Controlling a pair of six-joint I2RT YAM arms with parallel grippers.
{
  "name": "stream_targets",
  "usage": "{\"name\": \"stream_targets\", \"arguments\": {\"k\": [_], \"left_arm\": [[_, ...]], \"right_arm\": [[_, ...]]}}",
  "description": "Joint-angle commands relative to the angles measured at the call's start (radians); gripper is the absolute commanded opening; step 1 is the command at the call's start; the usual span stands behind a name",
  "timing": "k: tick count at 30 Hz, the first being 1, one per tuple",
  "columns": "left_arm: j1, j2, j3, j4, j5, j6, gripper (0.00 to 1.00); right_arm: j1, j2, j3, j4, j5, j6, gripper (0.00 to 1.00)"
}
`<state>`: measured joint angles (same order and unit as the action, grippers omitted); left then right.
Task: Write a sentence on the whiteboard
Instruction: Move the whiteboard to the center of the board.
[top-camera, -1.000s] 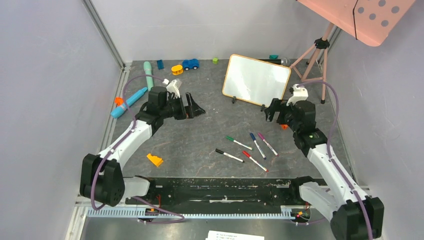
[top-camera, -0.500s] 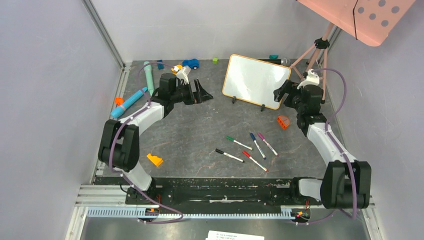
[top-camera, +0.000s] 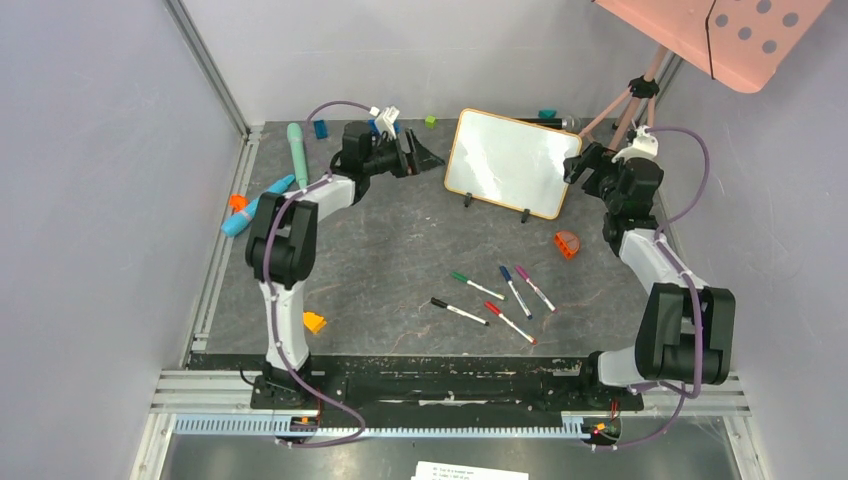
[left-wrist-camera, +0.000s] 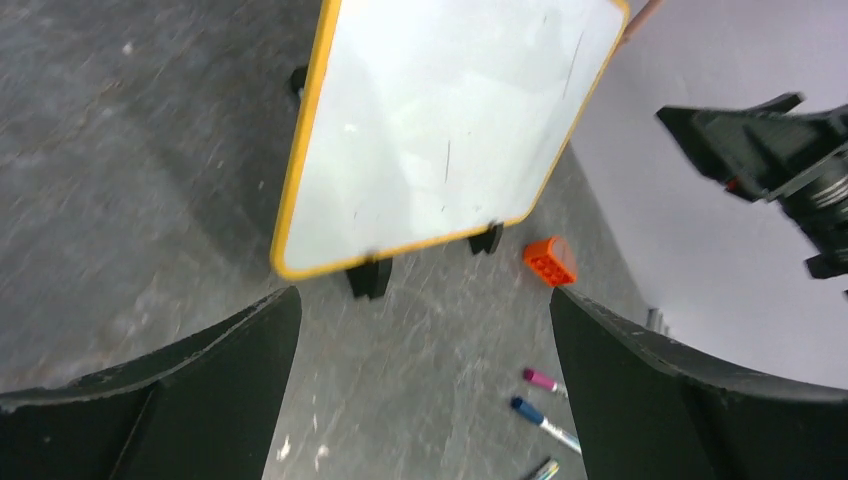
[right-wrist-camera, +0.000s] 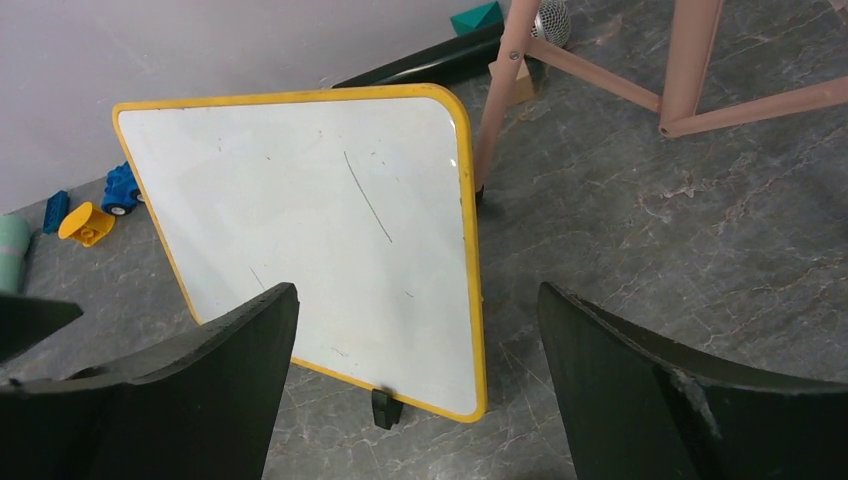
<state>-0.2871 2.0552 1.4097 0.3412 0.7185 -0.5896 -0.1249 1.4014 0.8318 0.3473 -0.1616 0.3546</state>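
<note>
The whiteboard (top-camera: 512, 162) stands tilted on two black feet at the back middle of the table. Its face (right-wrist-camera: 320, 230) is blank apart from faint streaks, and no sentence shows on it. My left gripper (top-camera: 421, 157) hangs open just off the board's left edge, with nothing between its fingers (left-wrist-camera: 200, 380). At the board's right edge my right gripper (top-camera: 575, 164) is open too and holds nothing. The left wrist view looks across the whiteboard (left-wrist-camera: 440, 120) to the right gripper beyond. Several markers lie in front, among them a red marker (top-camera: 510, 322) and a black marker (top-camera: 458, 311).
An orange brick (top-camera: 567, 243) lies near the board's right foot. A pink tripod (top-camera: 625, 110) stands behind the board's right corner, under a pink dotted panel (top-camera: 720, 35). Small toys line the back left, with a teal cylinder (top-camera: 296, 148) among them. An orange wedge (top-camera: 314, 322) sits front left.
Both arms have stretched away from the bases. The left gripper moved back and right to the board's left edge; the right gripper moved back to its right edge. Both stayed open.
</note>
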Motion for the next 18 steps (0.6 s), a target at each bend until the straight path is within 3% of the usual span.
{"name": "stream_targets", "arguments": {"k": [1, 6, 18], "left_arm": [[0.002, 0.139, 0.148, 0.212, 0.105, -0.134, 1.00], [0.003, 0.323, 0.324, 0.343, 0.151, -0.284, 1.00], [0.000, 0.502, 0.525, 0.271, 0.175, -0.305, 0.94]], "right_arm": [[-0.010, 0.039, 0.029, 0.066, -0.058, -0.030, 0.92], [-0.030, 0.106, 0.053, 0.077, -0.117, -0.025, 0.92], [-0.050, 0.252, 0.134, 0.136, -0.198, 0.018, 0.86]]}}
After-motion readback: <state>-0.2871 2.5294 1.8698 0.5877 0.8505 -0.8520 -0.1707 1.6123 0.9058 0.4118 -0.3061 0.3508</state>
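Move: The whiteboard's middle lies about 18 cm to the left hand's right, some 2 cm ahead and 7 cm below it. A green cube is roughly 13 cm straight ahead of that hand, 16 cm lower. From the right hand the whiteboard's middle is about 13 cm left, 6 cm ahead and 11 cm below; an orange block sits some 8 cm behind that hand, level sideways, 20 cm lower. Open left hand reaches 9 cm forward-right, dipping, towards the whiteboard's left edge; open right sinks 4 cm, edging forward. ##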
